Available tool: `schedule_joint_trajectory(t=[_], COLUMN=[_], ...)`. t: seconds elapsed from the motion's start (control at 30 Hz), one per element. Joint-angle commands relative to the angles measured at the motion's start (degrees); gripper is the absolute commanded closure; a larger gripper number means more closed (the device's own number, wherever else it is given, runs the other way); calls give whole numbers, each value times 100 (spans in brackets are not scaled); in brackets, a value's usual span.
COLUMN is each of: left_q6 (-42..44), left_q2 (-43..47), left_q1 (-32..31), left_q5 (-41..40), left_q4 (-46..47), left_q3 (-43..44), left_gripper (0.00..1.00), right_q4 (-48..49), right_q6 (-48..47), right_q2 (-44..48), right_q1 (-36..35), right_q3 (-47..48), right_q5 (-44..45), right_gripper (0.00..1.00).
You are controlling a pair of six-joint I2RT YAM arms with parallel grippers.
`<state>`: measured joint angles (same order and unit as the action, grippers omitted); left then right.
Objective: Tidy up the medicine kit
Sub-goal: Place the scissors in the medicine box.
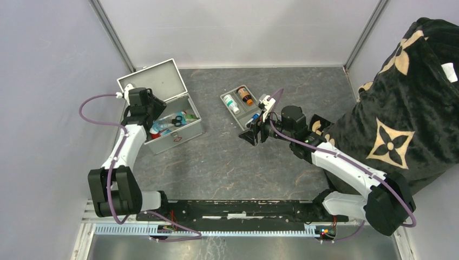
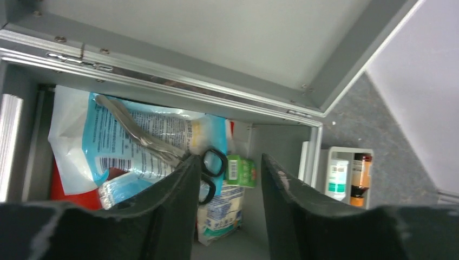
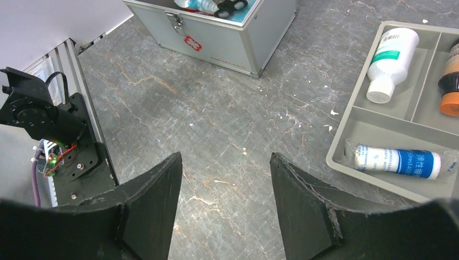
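Observation:
The silver medicine kit (image 1: 178, 134) stands open at the left, its lid (image 2: 189, 32) leaning back. Inside lie black-handled scissors (image 2: 215, 161), a blue-and-white pouch (image 2: 108, 141), a small green box (image 2: 242, 170) and a white packet (image 2: 222, 214). My left gripper (image 2: 230, 158) hangs open just above the kit's inside, with nothing between its fingers. Its left finger (image 2: 178, 195) is well above the scissors' handles. My right gripper (image 3: 224, 155) is open over bare table, in front of the grey divided tray (image 3: 346, 135).
The tray (image 1: 254, 125) holds a white bottle (image 3: 392, 62), a brown bottle with an orange cap (image 3: 449, 86) and a blue-labelled tube in a wrapper (image 3: 398, 161). A black patterned cloth (image 1: 411, 97) fills the right side. White walls close in the table.

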<state>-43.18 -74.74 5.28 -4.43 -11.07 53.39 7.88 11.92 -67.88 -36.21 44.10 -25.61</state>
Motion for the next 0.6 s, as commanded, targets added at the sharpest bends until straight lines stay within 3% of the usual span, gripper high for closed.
schedule_joint_trajectory(t=[0.0, 0.17, 0.3, 0.57], left_q6=[-37, 248, 672, 1407], left_q2=[63, 155, 94, -637], left_q1=[10, 9, -85, -1128], left_q5=[-454, -834, -253, 228], left_q4=[-119, -565, -547, -739], left_q3=[250, 538, 694, 1279], left_gripper=[43, 35, 32, 25], right_q4=[48, 29, 42, 5], right_q6=[-72, -119, -138, -222], right_q2=[-43, -92, -96, -170], right_q1=[24, 22, 24, 20], right_q3=[-67, -50, -102, -125], right_q5=[0, 45, 174, 328], right_gripper=[33, 33, 33, 32])
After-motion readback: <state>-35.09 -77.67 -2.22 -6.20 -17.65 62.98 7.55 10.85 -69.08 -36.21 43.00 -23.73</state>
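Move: The scissors are already in the medicine box, roughly 7 cm below the left hand, about 2 cm back and 3 cm to its left. The green packet is some 5 cm right and 1 cm back, 9 cm down. The gray tray with the bottles stands some 25 cm right, 3 cm farther out, 16 cm down. From the right hand, the scissors are about 31 cm left and 8 cm ahead, 13 cm down. Left fingers open wider; the hand dips, rises about 4 cm, then swings right some 5 cm towards the tray. ##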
